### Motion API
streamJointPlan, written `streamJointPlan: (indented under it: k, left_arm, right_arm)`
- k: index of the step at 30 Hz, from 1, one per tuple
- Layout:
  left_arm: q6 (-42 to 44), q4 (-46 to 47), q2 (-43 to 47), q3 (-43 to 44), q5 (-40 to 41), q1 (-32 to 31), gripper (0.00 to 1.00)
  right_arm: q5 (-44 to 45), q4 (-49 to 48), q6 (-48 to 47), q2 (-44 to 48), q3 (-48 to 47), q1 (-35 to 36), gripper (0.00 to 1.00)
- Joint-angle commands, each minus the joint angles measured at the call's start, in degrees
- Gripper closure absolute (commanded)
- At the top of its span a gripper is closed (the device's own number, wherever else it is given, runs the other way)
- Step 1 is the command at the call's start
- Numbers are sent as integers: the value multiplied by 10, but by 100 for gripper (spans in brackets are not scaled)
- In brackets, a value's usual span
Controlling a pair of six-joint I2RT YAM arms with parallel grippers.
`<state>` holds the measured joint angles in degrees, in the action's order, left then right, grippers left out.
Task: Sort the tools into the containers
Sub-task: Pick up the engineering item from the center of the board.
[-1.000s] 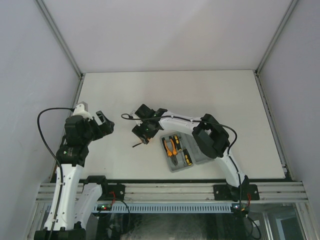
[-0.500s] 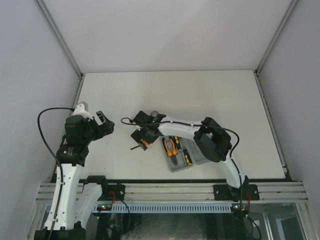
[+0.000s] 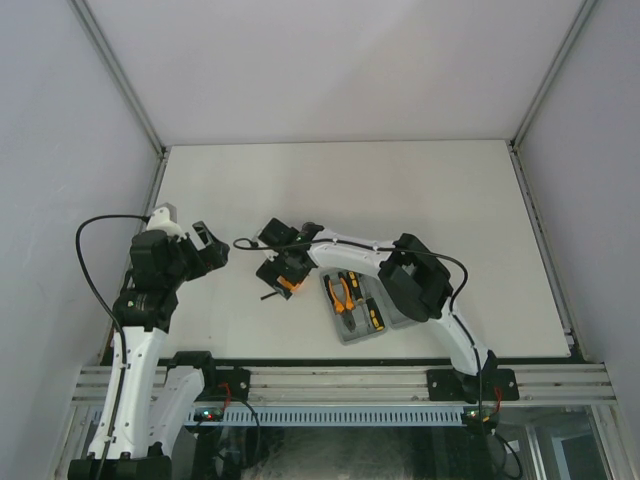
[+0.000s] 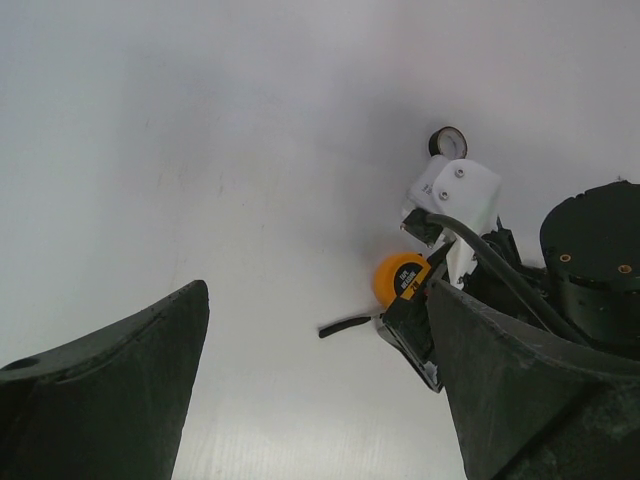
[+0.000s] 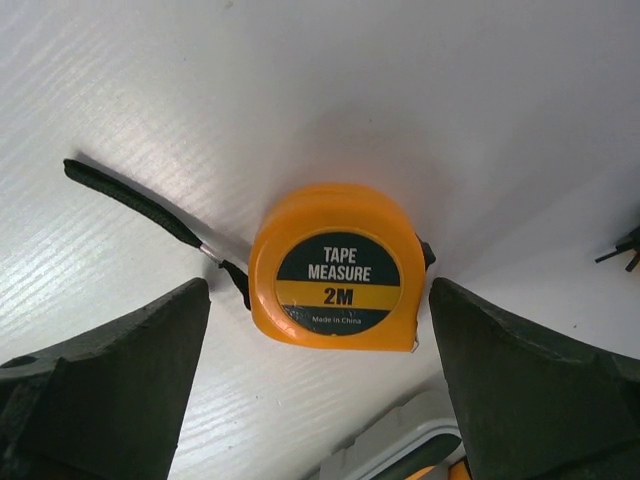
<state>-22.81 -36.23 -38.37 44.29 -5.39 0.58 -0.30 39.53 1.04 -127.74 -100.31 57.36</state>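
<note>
The round orange tape measure point(image 5: 335, 265) lies flat on the white table, its black wrist strap point(image 5: 130, 205) trailing to the left. My right gripper point(image 5: 318, 330) hangs over it, open, one finger on each side with a gap to the casing. From above the tape measure point(image 3: 290, 283) peeks out under the right gripper point(image 3: 283, 268). The grey tool case point(image 3: 345, 338) lies open just right of it, with orange-handled pliers point(image 3: 343, 293) and a black-and-yellow screwdriver point(image 3: 373, 315) in its recesses. My left gripper point(image 3: 208, 245) is open and holds nothing, off to the left.
A black ring point(image 4: 447, 142) is part of my right wrist. Thin black prongs point(image 5: 625, 250) show at the right edge of the right wrist view. A corner of the case point(image 5: 400, 440) lies close under the right fingers. White walls enclose the table.
My right gripper has moved slightly over the tape measure, and its jaws have spread wider. The tape measure and the left arm have not moved.
</note>
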Motion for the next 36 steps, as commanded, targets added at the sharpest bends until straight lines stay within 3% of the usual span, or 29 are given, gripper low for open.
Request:
streamJointPlan:
  k: [1,7,17,24,36]
  left_arm:
    - [9,21,0,-6,-14,7,7]
    - [9,21,-1,-6,-14,8,7]
    - [9,21,-1,-7,-15,9,7]
    - [9,21,-2,-7,-16,9,7]
    - [8,22,-5,-8,-16,10,7]
  right_arm:
    - [-8,16,-4,-19,-40,-1,9]
    - [4,27,38,-32,-55,-6,15]
    - [6,26,61,-18,-36,-11,47]
    - [-2,-11,64,38,-7,-3,61]
    - [8,-76,71,190,123,4,69]
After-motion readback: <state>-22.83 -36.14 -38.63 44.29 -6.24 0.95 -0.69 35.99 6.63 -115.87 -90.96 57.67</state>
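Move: The orange tape measure already stands between the right hand's open fingers, its middle only about 1 cm ahead and level with the hand sideways and in height. From that hand the tool tray with the pliers lies some 14 cm right and 5 cm back, the hex keys about 10 cm ahead and 6 cm right, and the black ring roughly 14 cm ahead and 3 cm right. From the left hand the tape measure is about 10 cm right, 2 cm ahead and 19 cm below. The right fingers close on the two sides of the tape measure and pinch it, after the hand has eased about 1 cm forward over it with a slight clockwise turn. Keeping that grip, the hand then lifts, slowly at first and then quickly, some 5 cm off the table, drawing back about 3 cm and a little to the right, towards the tool tray. ##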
